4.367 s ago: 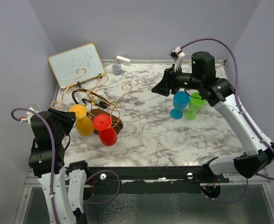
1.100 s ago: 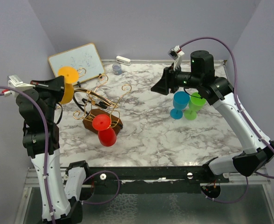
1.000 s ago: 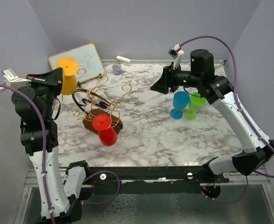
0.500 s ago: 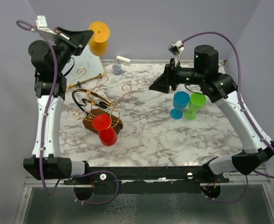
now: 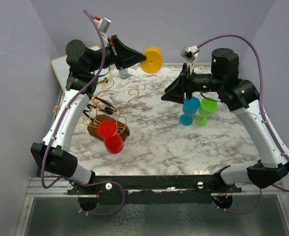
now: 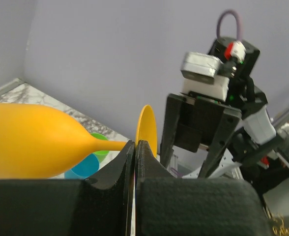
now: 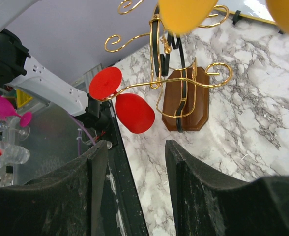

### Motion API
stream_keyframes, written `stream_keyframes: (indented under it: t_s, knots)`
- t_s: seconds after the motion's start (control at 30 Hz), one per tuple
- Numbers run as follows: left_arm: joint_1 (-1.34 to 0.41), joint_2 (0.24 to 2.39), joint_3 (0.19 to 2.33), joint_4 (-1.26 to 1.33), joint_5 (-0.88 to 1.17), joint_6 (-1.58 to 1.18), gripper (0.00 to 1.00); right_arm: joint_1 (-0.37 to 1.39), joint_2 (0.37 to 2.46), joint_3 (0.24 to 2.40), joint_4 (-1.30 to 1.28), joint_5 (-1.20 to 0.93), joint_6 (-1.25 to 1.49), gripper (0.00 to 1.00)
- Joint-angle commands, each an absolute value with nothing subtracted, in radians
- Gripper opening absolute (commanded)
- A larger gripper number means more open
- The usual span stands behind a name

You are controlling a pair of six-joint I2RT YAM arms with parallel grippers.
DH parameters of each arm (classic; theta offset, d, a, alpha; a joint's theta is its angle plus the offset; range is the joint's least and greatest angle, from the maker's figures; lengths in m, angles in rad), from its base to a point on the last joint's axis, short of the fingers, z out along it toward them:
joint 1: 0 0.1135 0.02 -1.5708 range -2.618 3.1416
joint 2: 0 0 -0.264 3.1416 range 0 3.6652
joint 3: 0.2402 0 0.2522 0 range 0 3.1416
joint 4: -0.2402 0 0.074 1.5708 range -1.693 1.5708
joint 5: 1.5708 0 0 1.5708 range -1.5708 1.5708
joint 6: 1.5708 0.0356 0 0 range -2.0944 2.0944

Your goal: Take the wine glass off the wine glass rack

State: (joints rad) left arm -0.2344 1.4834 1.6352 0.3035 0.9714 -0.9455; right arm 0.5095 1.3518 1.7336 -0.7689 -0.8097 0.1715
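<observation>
My left gripper (image 5: pixel 138 58) is shut on the stem of an orange wine glass (image 5: pixel 152 60), held sideways in the air over the back middle of the table. In the left wrist view the stem passes between the closed fingers (image 6: pixel 127 162), with the bowl (image 6: pixel 31 140) on the left. The wine glass rack (image 5: pixel 107 101), gold wire on a brown base, stands at the left with a red wine glass (image 5: pixel 111 136) hanging from it. My right gripper (image 5: pixel 171 92) is open and empty, facing the orange glass from the right. The right wrist view shows the rack (image 7: pixel 184 105) and the red glass (image 7: pixel 132 110) below.
A blue glass (image 5: pixel 189 109) and a green glass (image 5: pixel 205 109) stand upright on the marble under the right arm. A whiteboard (image 5: pixel 61 64) leans at the back left, partly behind the left arm. A small grey cup (image 5: pixel 123 73) sits by the back wall.
The left arm has swung the orange glass from above the whiteboard rightward to the back middle, close to the right gripper. The right gripper shifted a little and opened slightly wider.
</observation>
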Motion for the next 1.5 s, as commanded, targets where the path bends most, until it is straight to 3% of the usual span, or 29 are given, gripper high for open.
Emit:
stream_keyframes:
  t_s: [0.0,0.17,0.7,0.8,0.93,0.97,1.03,1.17,1.33,1.47]
  knots:
    - [-0.289,1.442,1.619,0.296,1.094,-0.795,0.00,0.513,1.386,1.782,-0.781,-0.851,0.165,0.51]
    - [-0.313,1.416,1.619,0.175,1.124,-0.679,0.00,0.514,1.391,1.792,-0.766,-0.835,0.169,0.51]
    - [-0.403,1.377,1.516,0.177,1.134,-0.656,0.00,0.514,1.417,1.794,-0.736,-0.829,0.158,0.48]
    - [-0.416,1.378,1.507,0.176,1.127,-0.653,0.00,0.514,1.422,1.785,-0.727,-0.858,0.166,0.38]
    - [-0.425,1.381,1.505,0.144,1.110,-0.635,0.00,0.514,1.418,1.770,-0.715,-0.849,0.172,0.02]
    - [-0.425,1.380,1.514,0.091,1.076,-0.604,0.00,0.514,1.417,1.766,-0.718,-0.828,0.170,0.01]
    - [-0.425,1.381,1.562,-0.090,0.918,-0.512,0.25,0.514,1.411,1.754,-0.729,-0.784,0.157,0.01]
    - [-0.426,1.365,1.620,-0.311,0.560,-0.505,0.49,0.514,1.375,1.691,-0.715,-0.577,0.099,0.01]
    - [-0.426,1.330,1.591,-0.355,0.408,-0.675,0.55,0.531,1.226,1.451,-0.419,-0.178,-0.067,0.01]
    - [-0.425,1.291,1.528,-0.343,0.407,-0.811,0.56,0.559,1.078,1.195,-0.034,-0.143,-0.261,0.01]
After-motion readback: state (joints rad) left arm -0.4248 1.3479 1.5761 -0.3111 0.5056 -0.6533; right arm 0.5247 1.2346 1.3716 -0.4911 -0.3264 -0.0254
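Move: The yellow wine glass, held by its foot in the left gripper, has its middle roughly 13 cm ahead of the right hand, 5 cm to its left and 6 cm above. From the left hand, the open right gripper is about 9 cm back, 10 cm right and 8 cm lower; the rack's middle is 1 cm ahead, 16 cm left and 28 cm below. From the right hand, the blue glass stands 14 cm ahead, 15 cm right, the green 14 cm ahead, 23 cm right, both 30 cm down. The yellow glass is brought back, down and right, about 7 cm back, by the left hand to the nearly still right gripper, which closes on its foot. The left fingers then open and let go, and that hand draws forward again. The right hand carries the glass forward, down and right, turning some 30 degrees, mostly clockwise. ##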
